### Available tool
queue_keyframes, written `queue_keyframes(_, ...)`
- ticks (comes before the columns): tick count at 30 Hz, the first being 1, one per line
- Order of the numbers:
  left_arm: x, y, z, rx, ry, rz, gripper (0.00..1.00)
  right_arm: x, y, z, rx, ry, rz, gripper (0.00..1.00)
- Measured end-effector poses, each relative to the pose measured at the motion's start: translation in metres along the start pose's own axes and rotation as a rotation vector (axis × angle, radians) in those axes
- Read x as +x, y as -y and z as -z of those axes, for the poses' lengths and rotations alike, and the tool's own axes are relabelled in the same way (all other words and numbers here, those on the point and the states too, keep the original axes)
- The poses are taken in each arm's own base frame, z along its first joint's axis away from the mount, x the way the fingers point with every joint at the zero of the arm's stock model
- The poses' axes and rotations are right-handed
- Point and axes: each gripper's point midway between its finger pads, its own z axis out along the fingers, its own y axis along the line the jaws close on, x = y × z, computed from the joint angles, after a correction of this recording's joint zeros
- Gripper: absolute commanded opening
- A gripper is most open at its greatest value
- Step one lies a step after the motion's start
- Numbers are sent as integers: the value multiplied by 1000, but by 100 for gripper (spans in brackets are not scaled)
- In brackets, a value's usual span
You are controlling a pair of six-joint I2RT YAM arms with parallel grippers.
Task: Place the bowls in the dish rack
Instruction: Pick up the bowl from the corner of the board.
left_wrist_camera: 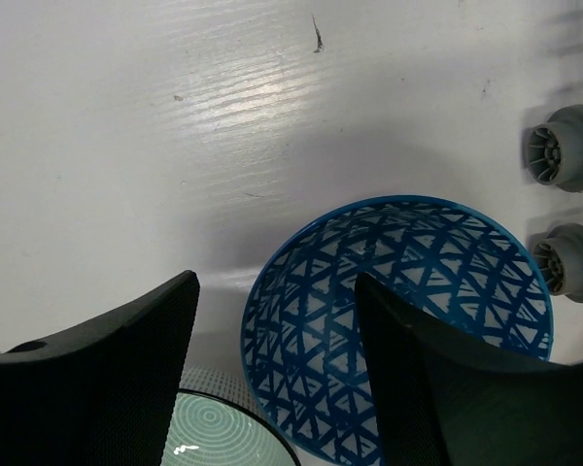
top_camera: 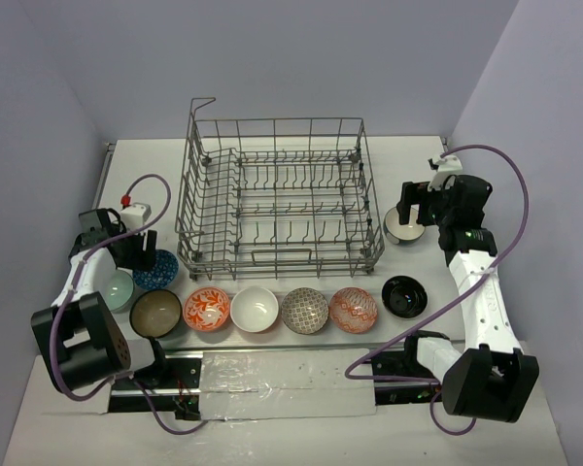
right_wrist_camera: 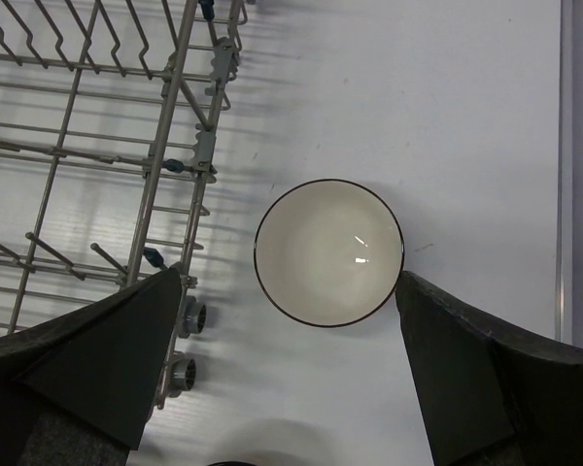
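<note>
The grey wire dish rack [top_camera: 188,209] stands at the table's middle back with no bowls in it. A blue-patterned bowl [left_wrist_camera: 408,291] sits left of it. My left gripper [left_wrist_camera: 275,282] is open and straddles this bowl's near rim, one finger [left_wrist_camera: 418,379] inside and the other outside, with a gap on both sides. A pale green bowl [left_wrist_camera: 214,437] lies just beside it. My right gripper [right_wrist_camera: 288,275] hangs open above a cream bowl with a dark rim [right_wrist_camera: 328,252], right of the rack [right_wrist_camera: 204,150].
A row of bowls lies in front of the rack: brown [top_camera: 155,313], orange-patterned [top_camera: 207,309], white [top_camera: 255,309], grey-patterned [top_camera: 304,311], red-patterned [top_camera: 354,310] and black [top_camera: 405,296]. The rack's small wheels [left_wrist_camera: 564,146] are close to the blue-patterned bowl.
</note>
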Motion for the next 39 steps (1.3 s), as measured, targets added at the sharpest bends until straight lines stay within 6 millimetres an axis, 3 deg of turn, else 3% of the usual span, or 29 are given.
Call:
queue_keyframes(4, 2, 2, -3, 13, -6, 4, 62, 1, 1, -1, 2, -6, -2, 98)
queue_keyframes(8, 5, 4, -7, 32, -18, 9, 42, 1, 1, -1, 4, -6, -2, 98)
queue_keyframes(10, 6, 5, -9, 41, -24, 9, 38, 1, 1, -1, 4, -6, -2, 98)
queue_keyframes(21, 7, 5, -12, 48, -31, 10, 36, 5, 3, -4, 5, -21, 0, 98)
queue_keyframes(24, 2, 2, -12, 38, -16, 11, 27, 7, 3, -6, 5, -26, -1, 98)
queue_keyframes(25, 0, 1, -11, 34, -13, 11, 20, 7, 3, -6, 5, -26, 0, 97)
queue_keyframes(32, -19, -7, -9, 16, 27, 17, 5, 7, 3, -6, 5, -27, 0, 97)
queue_keyframes(39, -23, -9, -12, 19, 29, 26, 0, 7, 3, -6, 5, -27, 3, 97)
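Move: The blue patterned bowl's middle lies about 5 cm to the right of the left hand, 1 cm nearer the base and some 3 cm lower, with its left rim already between the open fingers. The green bowl stands about 7 cm back and 4 cm left; the brown bowl 13 cm back and 5 cm right. The dish rack's near left corner is level with the hand, 12 cm to its right. From the right hand the blue bowl lies roughly 62 cm left, 8 cm back and 19 cm lower. With one finger inside the blue bowl and the other outside its left rim, the left hand sinks about 1.5 cm while its half-open fingers draw in, and pauses there briefly. Then it goes forward nearly 3 cm, away from the green bowl, rising about 2 cm, the wrist hardly turning, while the fingers close the rest of the way and pinch the rim, the grip effort rising clearly at the end. ##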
